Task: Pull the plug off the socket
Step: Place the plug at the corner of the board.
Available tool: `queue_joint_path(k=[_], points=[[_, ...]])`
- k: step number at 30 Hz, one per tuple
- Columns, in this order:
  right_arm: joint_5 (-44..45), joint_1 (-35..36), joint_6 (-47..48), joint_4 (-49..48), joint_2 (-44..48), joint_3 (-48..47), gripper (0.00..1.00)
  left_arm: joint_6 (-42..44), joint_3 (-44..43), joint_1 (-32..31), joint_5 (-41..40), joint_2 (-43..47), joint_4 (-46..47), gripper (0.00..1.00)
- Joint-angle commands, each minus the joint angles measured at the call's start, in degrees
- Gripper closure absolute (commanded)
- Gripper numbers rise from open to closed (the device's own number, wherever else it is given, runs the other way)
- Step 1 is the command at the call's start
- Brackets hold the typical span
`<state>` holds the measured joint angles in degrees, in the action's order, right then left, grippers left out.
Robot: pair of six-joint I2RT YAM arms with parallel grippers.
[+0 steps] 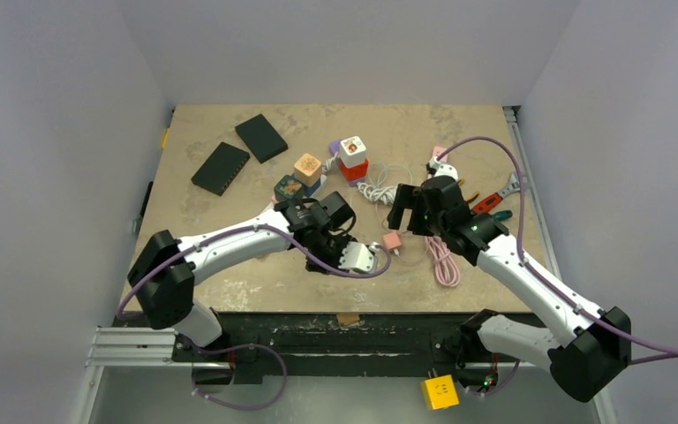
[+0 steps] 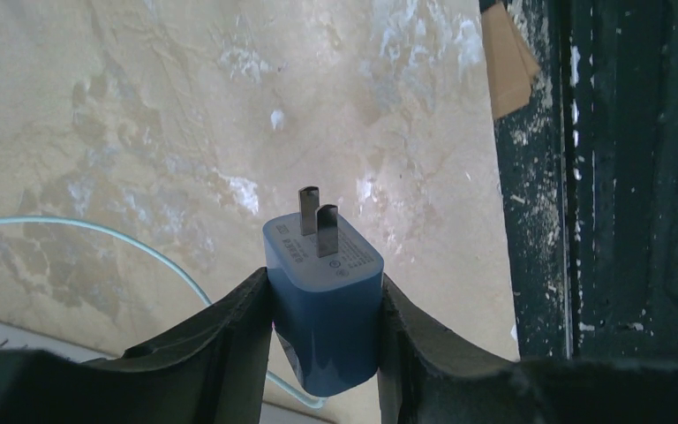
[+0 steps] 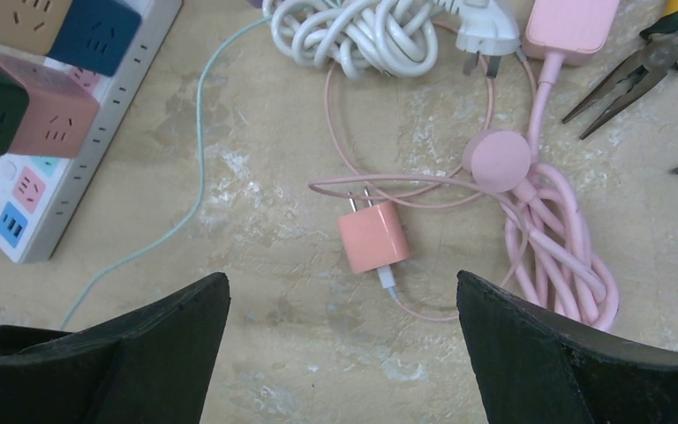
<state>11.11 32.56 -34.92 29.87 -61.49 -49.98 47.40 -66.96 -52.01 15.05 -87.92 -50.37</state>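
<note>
A blue plug (image 2: 327,300) with two bare metal prongs pointing up sits between the fingers of my left gripper (image 2: 324,281); the plug is free of any socket. A thin pale-green cable (image 2: 97,231) trails from it. In the top view the left gripper (image 1: 362,257) hovers near the table's front edge. The white socket strip (image 3: 53,177), carrying coloured cube sockets, lies at the left of the right wrist view. My right gripper (image 3: 340,278) stands wide open well above the table, near a pink charger (image 3: 372,237).
A coiled pink cable (image 3: 556,238), a white cable bundle (image 3: 353,35) and pliers (image 3: 636,79) lie to the right. Two black boxes (image 1: 221,168) sit at the back left. The dark front table edge (image 2: 538,221) is close to the left gripper.
</note>
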Motion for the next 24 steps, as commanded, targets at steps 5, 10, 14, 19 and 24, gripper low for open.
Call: queue_joint_path(k=[5,10,14,19,24], points=[[2.1,-3.1,-0.5,0.8,0.8,-2.4,0.01,-5.0,-4.5,-2.1,-2.5,-9.8,7.4,0.54],[2.0,-4.1,0.0,0.6,0.7,-1.7,0.01,-7.4,-5.1,-2.1,-3.7,-12.5,9.3,0.36],[2.0,-4.7,1.1,0.2,-0.9,-2.6,0.01,-10.9,-7.3,-2.1,-1.3,-11.2,7.9,0.0],[2.4,-4.7,3.4,-1.3,-3.9,-4.9,0.01,-14.7,-14.4,0.4,2.0,-5.9,-1.2,0.0],[1.7,-4.7,5.1,-4.0,-7.7,-7.7,0.01,-21.2,-25.4,12.0,10.1,-1.1,-10.0,0.0]])
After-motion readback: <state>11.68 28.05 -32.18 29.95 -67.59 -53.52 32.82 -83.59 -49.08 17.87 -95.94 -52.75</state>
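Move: The blue plug is already between my left fingers; the bare tabletop where it's to be put lies about 3 cm to my left hand's right, 2 cm ahead and 5 cm below. From this hand the pink plug is some 15 cm to the right and 8 cm ahead, and the white power strip's middle about 7 cm left and 15 cm ahead, both some 6 cm lower. From my right hand, that bare spot is about 16 cm left, 7 cm back and 12 cm below. I lower the held blue plug about 5 cm with my left hand, easing some 3 cm right, onto the clear table near the front edge, then spread the fingers wide and let go. From there I lift the empty hand nearly 10 cm, drifting slightly forward and turning about 15 degrees counter-clockwise. My empty, open right hand shifts around 3 cm forward and right. ##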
